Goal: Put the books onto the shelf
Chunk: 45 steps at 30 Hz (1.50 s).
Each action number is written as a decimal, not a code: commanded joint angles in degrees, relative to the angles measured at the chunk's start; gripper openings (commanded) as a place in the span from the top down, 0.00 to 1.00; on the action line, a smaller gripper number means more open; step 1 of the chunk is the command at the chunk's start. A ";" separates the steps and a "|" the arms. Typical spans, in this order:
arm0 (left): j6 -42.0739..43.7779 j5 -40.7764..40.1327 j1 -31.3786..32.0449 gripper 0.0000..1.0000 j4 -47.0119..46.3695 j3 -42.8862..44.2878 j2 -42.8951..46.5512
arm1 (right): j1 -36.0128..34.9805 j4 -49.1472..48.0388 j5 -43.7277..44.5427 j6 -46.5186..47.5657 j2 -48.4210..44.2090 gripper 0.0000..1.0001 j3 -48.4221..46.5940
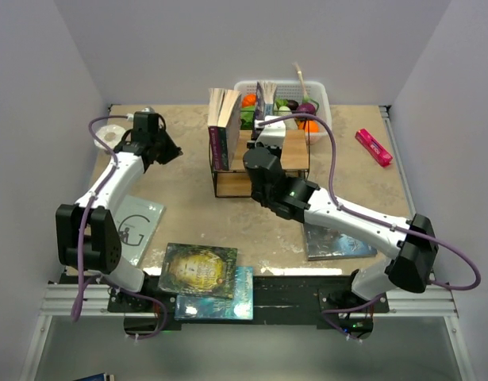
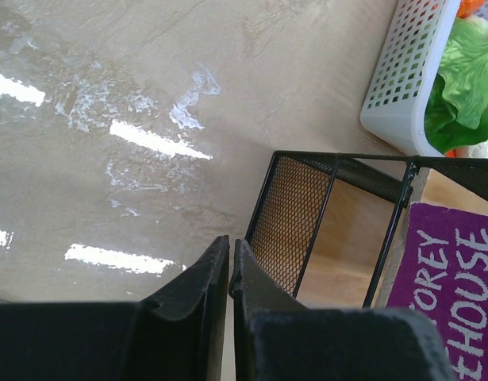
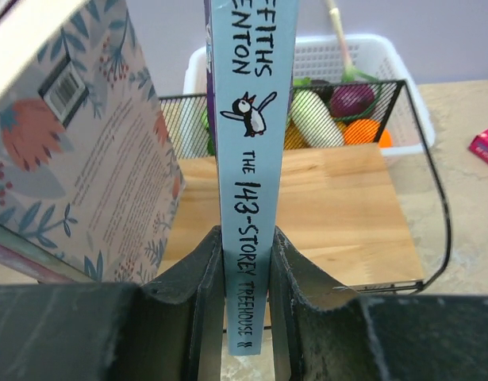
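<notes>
My right gripper (image 3: 246, 238) is shut on a thin book with a light-blue spine (image 3: 245, 159) and holds it upright above the shelf's wooden board (image 3: 331, 206). From above, this book (image 1: 265, 101) stands over the middle of the black wire shelf (image 1: 295, 159). Two books (image 1: 222, 127) stand at the shelf's left end, one with a floral cover (image 3: 93, 143). My left gripper (image 2: 228, 242) is shut and empty, just left of the shelf's mesh side (image 2: 287, 214); a purple book (image 2: 458, 286) shows beyond. A dark green-gold book (image 1: 197, 270) lies on a teal one (image 1: 242, 302) at the front.
A white basket of vegetables (image 1: 321, 94) stands behind the shelf. A pink oblong object (image 1: 373, 147) lies at the right. A pale book with a G (image 1: 136, 226) lies by the left arm and a dark blue-grey one (image 1: 335, 242) under the right arm. A white roll (image 1: 113, 135) sits back left.
</notes>
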State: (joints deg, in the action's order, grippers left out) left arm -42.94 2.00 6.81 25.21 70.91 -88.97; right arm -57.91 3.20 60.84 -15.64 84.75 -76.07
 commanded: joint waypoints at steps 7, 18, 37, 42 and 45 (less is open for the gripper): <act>-1.62 3.53 -0.48 0.88 -4.73 2.56 -2.61 | 0.61 -17.08 -1.69 -2.73 2.61 1.00 4.88; -2.15 3.45 -0.48 0.88 -8.60 -1.47 -2.35 | 0.61 -37.64 -0.19 7.63 9.29 1.00 10.06; -2.06 3.45 -0.39 0.88 -10.88 -2.88 -3.14 | -1.24 -54.97 1.04 25.31 10.87 1.00 11.91; -2.59 3.89 -0.48 0.88 -11.85 -4.56 -2.61 | -1.33 -49.35 -0.37 16.71 11.40 1.00 13.05; -2.59 3.89 -0.48 0.88 -11.85 -5.00 -2.53 | -1.24 -46.63 -0.81 12.92 11.93 1.00 13.23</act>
State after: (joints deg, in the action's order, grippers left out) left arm -44.53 5.10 6.79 15.90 66.63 -91.92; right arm -58.87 -43.07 60.42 4.29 96.40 -62.61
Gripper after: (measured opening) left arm 0.118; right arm 0.259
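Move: The right hand already holds the purple book upright by its spine; its free slot on the shelf's upper deck lies about 6 cm ahead, 4 left and 5 below. The standing books are roughly 6 cm ahead, 9 left and 5 lower; the vegetable basket is some 24 ahead, 8 right and 25 below. From the idle left hand the slot is about 18 cm to the right, level ahead and some 10 higher. The right hand keeps its book pinched, lowering about 5 cm, going left 4 and slightly forward, towards the standing books. ##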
